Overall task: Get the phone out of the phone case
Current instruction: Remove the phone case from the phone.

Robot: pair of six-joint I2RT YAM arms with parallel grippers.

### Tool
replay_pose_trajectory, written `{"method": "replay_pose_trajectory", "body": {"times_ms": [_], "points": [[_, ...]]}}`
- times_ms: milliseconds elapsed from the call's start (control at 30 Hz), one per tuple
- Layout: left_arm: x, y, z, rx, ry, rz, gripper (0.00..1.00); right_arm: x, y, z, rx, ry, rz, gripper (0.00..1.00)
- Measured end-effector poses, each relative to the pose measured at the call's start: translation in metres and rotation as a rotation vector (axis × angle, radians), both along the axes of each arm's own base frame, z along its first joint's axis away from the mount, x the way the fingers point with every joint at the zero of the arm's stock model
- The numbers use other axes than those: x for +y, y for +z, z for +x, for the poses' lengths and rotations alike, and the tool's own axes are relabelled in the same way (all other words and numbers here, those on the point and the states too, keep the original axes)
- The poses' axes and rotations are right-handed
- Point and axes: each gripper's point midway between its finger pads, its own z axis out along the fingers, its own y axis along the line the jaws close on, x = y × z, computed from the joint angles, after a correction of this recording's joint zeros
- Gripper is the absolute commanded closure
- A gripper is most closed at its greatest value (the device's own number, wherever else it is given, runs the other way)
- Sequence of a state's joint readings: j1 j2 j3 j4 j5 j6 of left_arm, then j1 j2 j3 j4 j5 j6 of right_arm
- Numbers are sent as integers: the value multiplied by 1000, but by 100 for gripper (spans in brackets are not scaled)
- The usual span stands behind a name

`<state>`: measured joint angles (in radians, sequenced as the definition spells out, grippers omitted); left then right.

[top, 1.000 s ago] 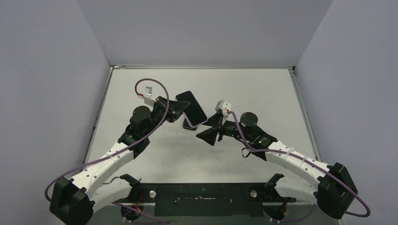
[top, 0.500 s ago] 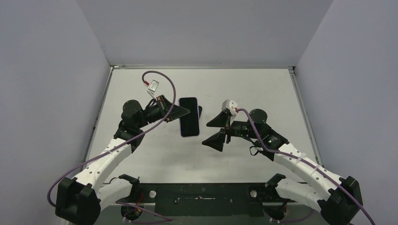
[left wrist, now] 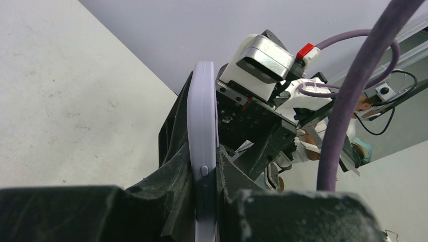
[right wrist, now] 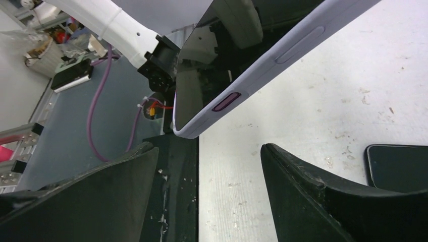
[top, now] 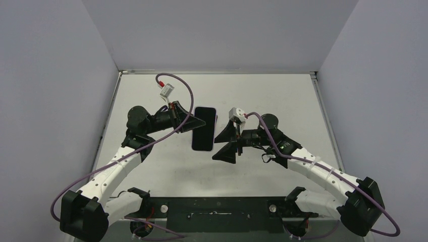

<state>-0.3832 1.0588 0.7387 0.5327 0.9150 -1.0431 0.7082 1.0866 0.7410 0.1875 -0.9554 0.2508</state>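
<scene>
The phone in its lilac case (top: 203, 129), screen up, is held off the table by my left gripper (top: 197, 122), shut on its left edge. In the left wrist view the case edge (left wrist: 202, 126) with its side buttons runs up between the pads of the left gripper (left wrist: 206, 186). My right gripper (top: 220, 146) is open just right of the phone's lower right edge, not touching it. In the right wrist view the cased phone (right wrist: 262, 60) hangs above and beyond the open right gripper (right wrist: 208, 151).
A second dark phone (right wrist: 398, 166) lies flat on the white table (top: 282, 96), mostly hidden behind the held phone in the top view. The left arm's purple cable (top: 184, 93) loops above the phone. Grey walls enclose the table.
The left gripper has lifted the cased phone and turned it from slanted to nearly straight. The right gripper has moved left, closer to the phone's right edge, still open.
</scene>
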Motion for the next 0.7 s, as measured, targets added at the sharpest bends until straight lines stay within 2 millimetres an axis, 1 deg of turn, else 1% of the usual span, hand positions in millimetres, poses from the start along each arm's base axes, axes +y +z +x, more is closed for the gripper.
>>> {"method": "replay_pose_trajectory", "body": {"times_ms": [133,333,433,700], "points": [[0,7,-2,-15,-10,-23,100,5,6,-2,19,31,31,31],[0,15,-4,-11,-16,-48,100,10,10,-5,27,66,52,42],[0,18,-5,-14,-19,-58,100,13,11,-4,31,76,57,46],[0,19,-5,-1,-21,-66,100,16,17,-7,33,109,74,49]]}}
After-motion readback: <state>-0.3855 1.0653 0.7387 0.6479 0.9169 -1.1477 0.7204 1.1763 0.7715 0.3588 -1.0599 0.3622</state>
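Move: The phone in its lilac case lies face up in the left fingers, which pinch its left long edge; its middle is some 2 cm back and 2 cm to the right of the left hand point, at the same height. From the right hand its middle is about 5 cm ahead, 5 cm to the left and 6 cm above. The bare black phone on the table lies roughly 25 cm ahead of the right hand, 6 cm to its left and 27 cm below. Keeping its pinch on the cased phone, the left hand raises it about 2 cm, the lift easing off towards the end. The right hand closes in on the near right corner of the case, rising and going left some 1.5 cm each way and turning about 5 degrees counter-clockwise, while its wide-open fingers narrow to about half open. No touch of theirs can be made out. ##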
